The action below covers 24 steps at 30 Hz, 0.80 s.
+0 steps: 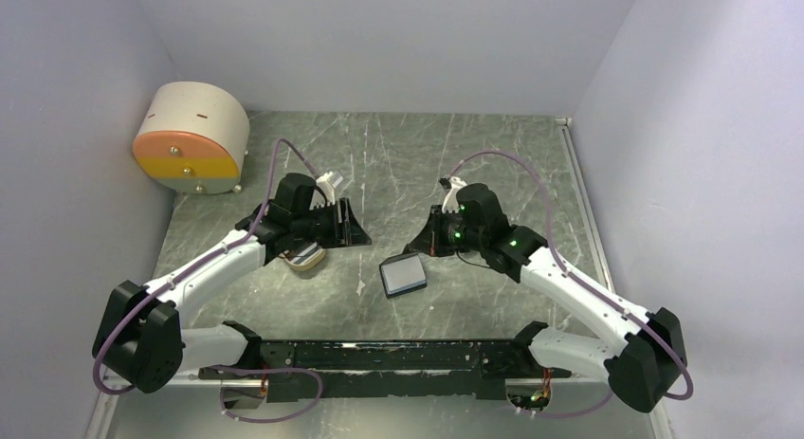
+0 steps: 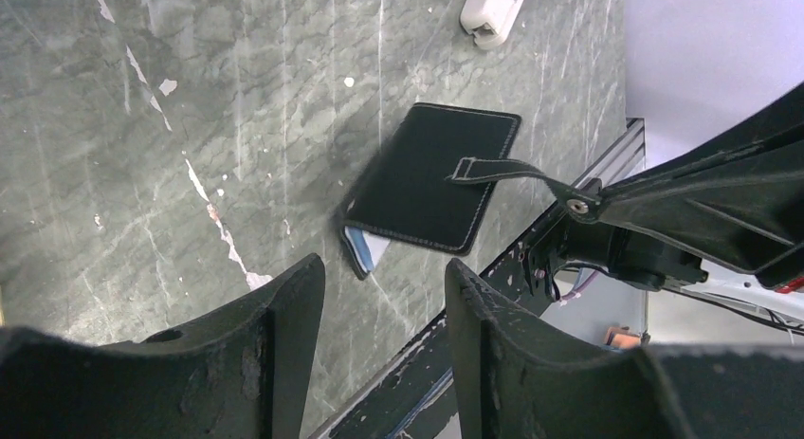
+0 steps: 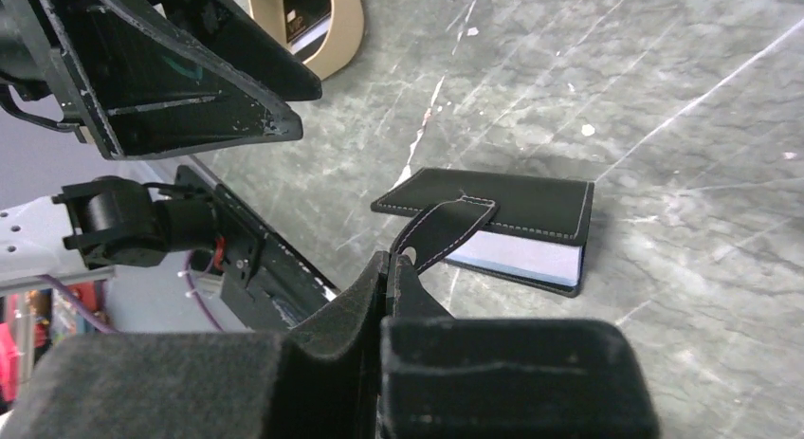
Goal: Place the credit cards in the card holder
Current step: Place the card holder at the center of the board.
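Note:
The card holder (image 1: 403, 275) (image 2: 431, 178) (image 3: 493, 207) is a black bifold wallet hanging above the marble table, its cover slightly raised with blue-grey inside showing at the edge. My right gripper (image 1: 419, 250) (image 3: 410, 261) is shut on its snap-button tab (image 2: 493, 168) (image 3: 446, 228), pulled out sideways. My left gripper (image 1: 349, 228) (image 2: 384, 287) hangs open and empty above the table, a short way left of the holder. The credit cards (image 1: 303, 255) (image 3: 308, 20) lie in the beige tray (image 1: 319, 262) (image 3: 346, 36) under the left arm.
A big beige-and-orange round box (image 1: 192, 138) stands at the back left by the wall. A black rail (image 1: 379, 356) (image 2: 446, 382) runs along the near edge between the arm bases. Grey walls close in the left, back and right sides.

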{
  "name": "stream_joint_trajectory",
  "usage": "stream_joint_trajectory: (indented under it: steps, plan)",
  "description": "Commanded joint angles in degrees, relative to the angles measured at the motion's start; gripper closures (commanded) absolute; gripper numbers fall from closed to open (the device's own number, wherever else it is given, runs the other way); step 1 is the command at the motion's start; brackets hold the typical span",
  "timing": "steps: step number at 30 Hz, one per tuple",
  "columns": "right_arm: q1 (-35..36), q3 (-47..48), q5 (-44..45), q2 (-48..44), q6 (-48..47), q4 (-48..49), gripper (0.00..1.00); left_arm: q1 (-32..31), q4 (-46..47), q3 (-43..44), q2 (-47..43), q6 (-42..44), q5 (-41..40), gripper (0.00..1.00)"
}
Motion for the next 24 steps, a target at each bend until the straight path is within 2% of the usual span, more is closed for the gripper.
stream_joint_trajectory:
  steps: [1,7,15,24]
  plan:
    - [-0.6,-2.0,-2.8,2.9,4.8,5.6,1.0,0.0,-0.9,0.4,-1.2,0.2,0.4,0.46]
    - [-9.6,-5.0,-7.3,9.1,6.2,13.2,1.0,-0.1,-0.9,0.3,1.5,2.5,1.4,0.48]
    - [-17.5,-4.2,-8.3,19.4,2.2,16.9,1.0,-1.8,0.2,1.1,5.2,2.2,2.0,0.47]
    - [-20.5,-4.0,-7.0,24.0,-1.9,16.3,1.0,-3.7,2.8,2.0,9.6,-0.4,-0.9,0.45]
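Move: The right hand already has the card holder's strap pinched, the holder hanging some 4 cm back from it and 7 cm lower. The spot at mid-board where the holder goes down is about 5 cm ahead, 1 cm left and 15 cm below. From this hand the tan card box sits some 8 cm ahead and 27 cm left, the white tool 11 cm ahead and 18 cm right, both about 14 cm below. From the left hand that spot is about 2 cm ahead, 8 cm right and 12 cm below. Keeping the strap pinched in its shut fingers, the right hand lowers the card holder to the middle of the board, sinking about 11 cm while drawing the strap 9 cm forward and 6 cm to the right; the wrist tips down and turns clockwise, some 15 degrees each. The left hand, half open, sinks about 4 cm beside the holder, coming close to its card side. ##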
